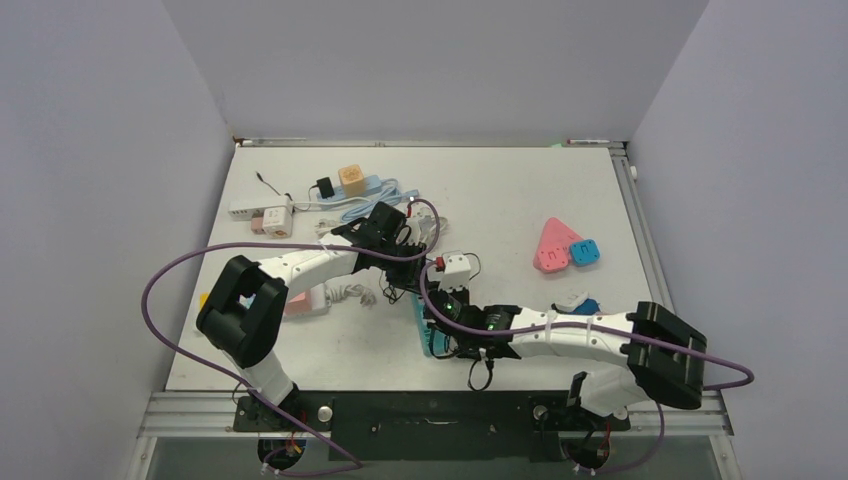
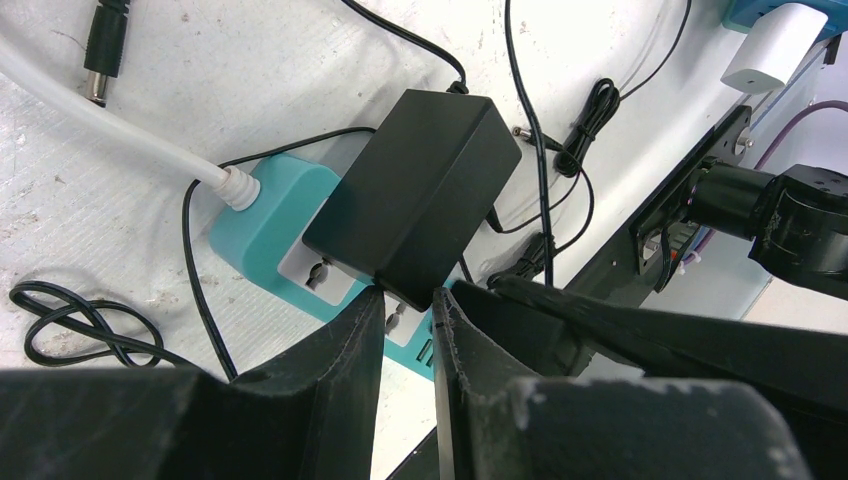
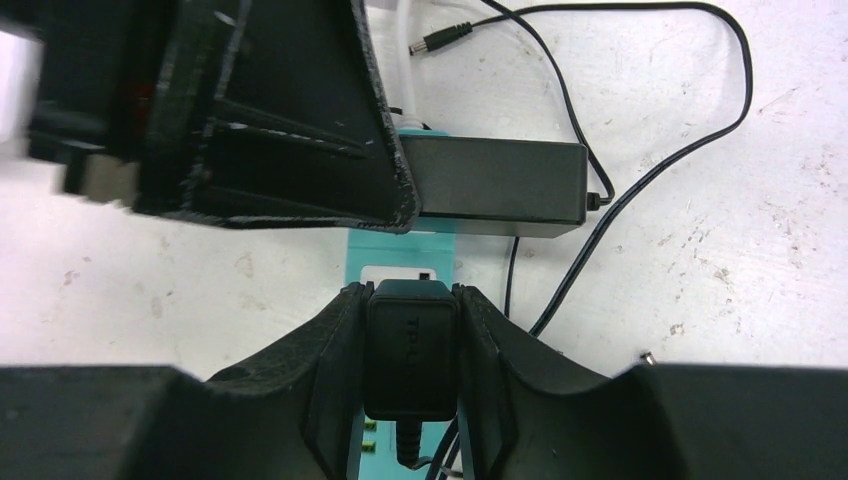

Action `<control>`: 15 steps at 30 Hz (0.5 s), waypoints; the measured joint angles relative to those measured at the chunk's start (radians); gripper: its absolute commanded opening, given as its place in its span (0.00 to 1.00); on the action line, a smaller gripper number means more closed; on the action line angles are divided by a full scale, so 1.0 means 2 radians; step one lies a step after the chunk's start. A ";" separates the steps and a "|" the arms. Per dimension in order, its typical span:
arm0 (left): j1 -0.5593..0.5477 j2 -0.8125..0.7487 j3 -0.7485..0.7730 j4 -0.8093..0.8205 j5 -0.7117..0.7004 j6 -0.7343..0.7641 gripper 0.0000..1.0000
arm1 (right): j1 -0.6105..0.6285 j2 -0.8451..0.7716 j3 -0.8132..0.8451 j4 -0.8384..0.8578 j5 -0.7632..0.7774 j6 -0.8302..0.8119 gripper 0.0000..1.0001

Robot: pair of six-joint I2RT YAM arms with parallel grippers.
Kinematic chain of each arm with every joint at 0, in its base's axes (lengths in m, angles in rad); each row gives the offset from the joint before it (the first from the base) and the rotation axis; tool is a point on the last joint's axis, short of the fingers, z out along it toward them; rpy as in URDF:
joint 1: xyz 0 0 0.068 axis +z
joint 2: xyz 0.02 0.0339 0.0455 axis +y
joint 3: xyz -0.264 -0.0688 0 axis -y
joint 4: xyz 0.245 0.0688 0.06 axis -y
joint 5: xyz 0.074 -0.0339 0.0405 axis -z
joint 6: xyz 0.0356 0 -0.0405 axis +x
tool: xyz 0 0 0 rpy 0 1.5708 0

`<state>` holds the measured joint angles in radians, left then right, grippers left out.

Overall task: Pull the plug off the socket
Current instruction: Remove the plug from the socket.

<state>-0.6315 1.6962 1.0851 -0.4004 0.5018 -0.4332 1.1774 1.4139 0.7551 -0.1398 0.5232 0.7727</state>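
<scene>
A teal power strip, the socket, lies on the white table between the two arms. My right gripper is shut on a small black plug pulled free of the strip, one finger against each side of it. A large black adapter sits plugged into the same strip, further along. My left gripper is shut, its tips down at the strip right by the near corner of that adapter, and nothing is clamped between them. From above, both grippers meet over the strip.
Thin black cables and a white cord lie loose around the strip. A white charger sits nearby. A pink triangular strip and blue adapter lie to the right; more strips and a yellow cube stand at the back left.
</scene>
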 measured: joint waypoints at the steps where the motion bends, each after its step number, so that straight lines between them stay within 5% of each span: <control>1: 0.000 0.000 0.000 0.000 0.000 0.000 0.18 | 0.002 -0.008 0.000 -0.003 0.000 0.000 0.05; 15: -0.001 -0.002 0.000 0.000 -0.005 0.001 0.20 | 0.027 -0.146 0.004 -0.056 0.024 0.005 0.05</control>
<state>-0.6338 1.6917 1.0847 -0.4011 0.4923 -0.4320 1.2312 1.1221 0.7635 -0.2516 0.5713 0.7818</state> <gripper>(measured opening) 0.198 0.318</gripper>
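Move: The right hand already pinches the plug just over the light-blue socket strip, whose middle lies roughly straight below, about 5 cm down and 1 cm to the left. The black adapter, still on the strip, sits about 6 cm ahead, 1 cm to the right and 2 cm lower. From the left hand, which has the adapter's near end between its fingers, the strip's middle is about 3 cm back, level sideways, 5 cm below. Still pinching the plug between its fingertips, the right hand lifts it away from the socket strip, almost straight up by about 8 cm and slightly back and to the right near the end, tilting some 10 degrees so its left side rises. The left hand stays put with its fingers on the black adapter. ##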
